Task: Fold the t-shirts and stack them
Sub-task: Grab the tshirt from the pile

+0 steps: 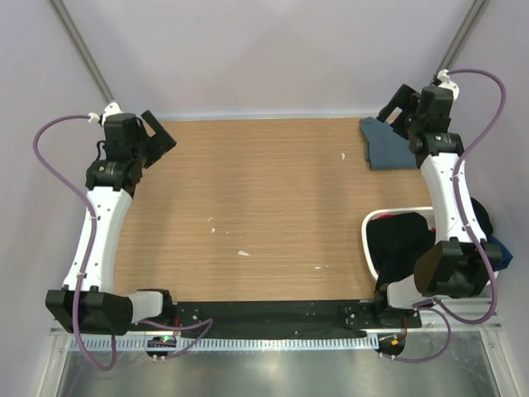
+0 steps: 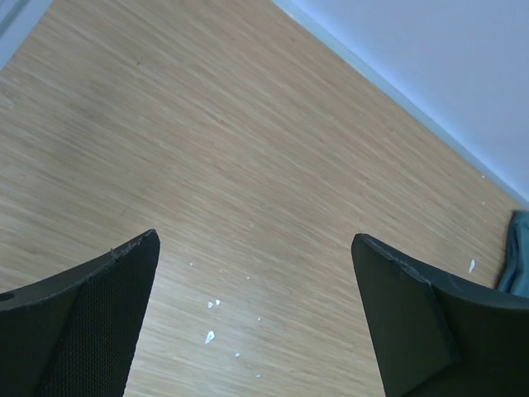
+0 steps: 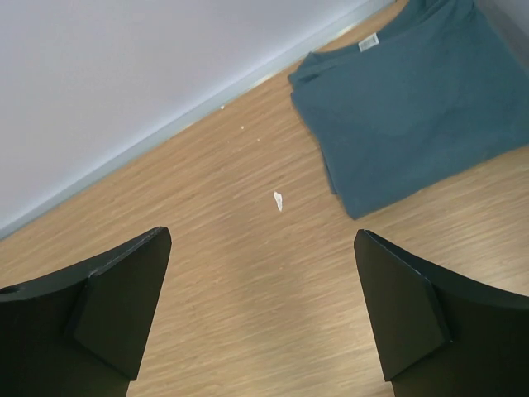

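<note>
A slate-blue t-shirt (image 1: 387, 147) lies folded flat at the table's far right corner; the right wrist view shows it (image 3: 413, 107) with its neck label up, and the left wrist view catches its edge (image 2: 519, 265). A black t-shirt (image 1: 401, 241) lies crumpled in a white basket (image 1: 364, 240) at the near right. My right gripper (image 1: 407, 109) hovers above the folded shirt, open (image 3: 263, 233), with only bare wood between its fingers. At the far left my left gripper (image 1: 159, 136) is raised, open (image 2: 254, 238) and holds nothing.
More cloth, blue (image 1: 500, 252) and dark (image 1: 482, 219), shows behind the right arm, in the basket. Small white flecks (image 1: 242, 252) dot the wooden tabletop (image 1: 264, 207). A pale wall runs along the table's far edge.
</note>
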Robot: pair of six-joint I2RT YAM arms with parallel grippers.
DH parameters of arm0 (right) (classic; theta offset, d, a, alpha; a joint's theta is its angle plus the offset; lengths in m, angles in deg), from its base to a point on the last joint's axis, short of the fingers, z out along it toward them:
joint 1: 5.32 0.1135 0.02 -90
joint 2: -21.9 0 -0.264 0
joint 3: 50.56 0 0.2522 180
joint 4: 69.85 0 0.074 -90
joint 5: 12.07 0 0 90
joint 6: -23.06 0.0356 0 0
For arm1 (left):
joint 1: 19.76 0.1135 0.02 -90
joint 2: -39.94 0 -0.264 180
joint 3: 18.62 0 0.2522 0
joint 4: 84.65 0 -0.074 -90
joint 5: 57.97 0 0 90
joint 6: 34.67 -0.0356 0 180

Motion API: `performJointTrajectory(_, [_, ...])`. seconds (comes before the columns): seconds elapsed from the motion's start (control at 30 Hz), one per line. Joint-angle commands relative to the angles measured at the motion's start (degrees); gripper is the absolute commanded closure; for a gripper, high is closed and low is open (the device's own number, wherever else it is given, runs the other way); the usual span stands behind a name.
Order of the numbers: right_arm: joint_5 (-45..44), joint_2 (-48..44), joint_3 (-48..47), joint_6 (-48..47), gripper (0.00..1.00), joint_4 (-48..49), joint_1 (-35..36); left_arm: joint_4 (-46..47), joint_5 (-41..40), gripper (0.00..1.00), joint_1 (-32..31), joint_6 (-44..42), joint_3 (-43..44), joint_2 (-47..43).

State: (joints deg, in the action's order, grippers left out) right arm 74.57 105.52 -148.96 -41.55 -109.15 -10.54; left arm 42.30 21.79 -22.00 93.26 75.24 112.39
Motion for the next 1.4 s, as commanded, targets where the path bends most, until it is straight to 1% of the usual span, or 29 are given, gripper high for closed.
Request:
performJointTrajectory(0.0, [-2.5,-0.7,-7.0,-1.9,0.00,-0.1,-0.2,4.7,0.9,0.00,0.2,-1.9,-0.9,-2.7])
performJointTrajectory(0.07, [-5.2,0.1,-9.1,-2.0,0.00,-4.1,-0.2,6.1,1.2,0.00,0.2,-3.5,-2.0,-3.7])
performJointTrajectory(0.2, [-8.9,-0.1,-10.9,-3.1,0.00,-6.6,-0.2,7.8,3.1,0.00,0.1,-5.6,-2.7,-4.1])
performJointTrajectory(0.23, [-11.0,0.1,-11.5,-3.3,0.00,-8.6,-0.2,8.3,3.2,0.00,0.2,-6.4,-3.1,-3.8])
performJointTrajectory(0.3, [-13.9,0.7,-15.1,-2.7,0.00,-12.4,-0.2,8.4,3.6,0.00,0.2,-6.6,-3.1,-2.8])
performJointTrajectory(0.33, [-19.8,1.3,-16.6,-1.3,0.00,-18.1,-0.2,8.4,3.7,0.00,0.2,-7.0,-3.0,-2.2])
performJointTrajectory(0.37, [-23.2,2.4,-17.8,0.3,0.00,-21.1,-0.5,8.4,4.0,0.00,0.2,-7.3,-2.8,-1.8])
performJointTrajectory(0.4, [-25.3,3.2,-19.6,4.2,0.00,-24.3,-2.6,8.4,4.3,0.00,0.2,-7.5,-2.9,-1.4])
performJointTrajectory(0.43, [-26.6,4.1,-20.5,6.6,0.00,-31.5,-4.3,8.6,4.6,0.00,0.1,-7.6,-3.4,-1.2])
performJointTrajectory(0.47, [-26.5,5.5,-21.1,9.0,0.00,-35.1,-6.3,9.0,4.4,0.00,0.1,-7.6,-4.8,-1.1])
performJointTrajectory(0.5, [-26.1,5.9,-20.4,11.8,0.00,-37.9,-10.7,9.9,4.2,0.00,0.1,-7.6,-5.6,-1.0])
performJointTrajectory(0.53, [-26.0,5.5,-19.3,12.8,0.00,-41.6,-11.9,9.7,4.3,0.00,0.1,-7.7,-5.8,-0.4])
performJointTrajectory(0.57, [-27.8,4.7,-17.7,13.4,0.00,-42.5,-12.8,9.2,4.9,0.00,0.2,-8.2,-5.7,0.0])
performJointTrajectory(0.6, [-29.4,2.6,-13.9,14.1,0.00,-43.0,-13.2,8.5,5.0,0.00,0.2,-8.5,-5.5,0.5])
performJointTrajectory(0.67, [-31.6,-0.7,-9.3,15.9,0.00,-42.3,-13.3,7.9,4.2,0.00,0.2,-8.6,-5.0,1.4])
performJointTrajectory(0.7, [-31.7,-3.7,-4.7,16.5,0.00,-41.6,-13.4,7.8,3.9,0.00,0.1,-8.6,-4.7,1.6])
performJointTrajectory(0.8, [-31.9,-5.6,0.8,20.8,0.00,-42.7,-14.6,7.5,3.7,0.00,0.1,-8.5,-4.3,2.1])
performJointTrajectory(0.83, [-33.0,-5.4,1.5,22.1,0.00,-46.6,-14.6,7.4,3.7,0.00,0.2,-8.5,-4.4,2.1])
performJointTrajectory(0.87, [-34.1,-5.2,1.9,25.3,0.00,-48.7,-14.6,7.4,3.7,0.00,0.1,-8.4,-4.5,2.1])
performJointTrajectory(0.9, [-37.0,-5.2,3.2,26.6,0.00,-50.4,-14.6,7.3,3.8,0.00,0.2,-8.4,-4.7,2.3])
performJointTrajectory(0.93, [-38.0,-5.9,4.1,28.0,0.00,-51.9,-14.6,7.2,3.8,0.00,0.2,-8.2,-4.9,2.3])
performJointTrajectory(1.03, [-39.7,-8.2,8.3,29.2,0.00,-49.5,-14.7,6.9,4.7,0.00,0.2,-7.6,-4.4,3.3])
performJointTrajectory(1.1, [-40.1,-8.0,9.1,31.4,0.00,-50.6,-15.0,6.4,5.5,0.00,0.2,-7.3,-3.7,4.2])
performJointTrajectory(1.2, [-44.4,-6.9,8.0,36.5,0.00,-58.7,-15.0,5.1,6.0,0.00,0.2,-6.8,-2.4,4.9])
performJointTrajectory(1.27, [-44.5,-7.7,8.7,34.8,0.00,-57.3,-15.0,4.9,6.4,0.00,0.2,-6.6,-2.6,5.0])
performJointTrajectory(1.3, [-44.0,-8.1,10.7,34.2,0.00,-54.3,-15.0,5.0,6.5,0.00,0.2,-6.5,-2.7,5.2])
performJointTrajectory(1.37, [-42.3,-8.6,13.0,33.2,0.00,-51.9,-15.1,4.8,7.2,0.00,0.2,-6.3,-2.5,5.7])
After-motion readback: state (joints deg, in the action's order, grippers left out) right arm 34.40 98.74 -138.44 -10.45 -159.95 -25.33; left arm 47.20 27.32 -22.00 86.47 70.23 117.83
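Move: From the right hand, the t-shirt pile in the basket lies about 25 cm back, 17 cm to the right and some 25 cm below. Its blue t-shirt is about 15 cm farther right and 2 cm farther back than the pile's middle. The folded t-shirt lies 12 cm ahead of the right hand, 12 cm to its right and 29 cm below. For the left hand, the pile is roughly 75 cm right, 16 cm back and 25 cm below. Lift the open right gripper about 5 cm clear of the folded t-shirt, then swing it fast back some 26 cm, rightwards and down to over the basket's pile, turning clockwise until the fingers point right and steeply down. Slow there, fingers wide, short of the black cloth. Let the empty left gripper rise slightly, then sink to about 6 cm lower than it began, easing forward. ##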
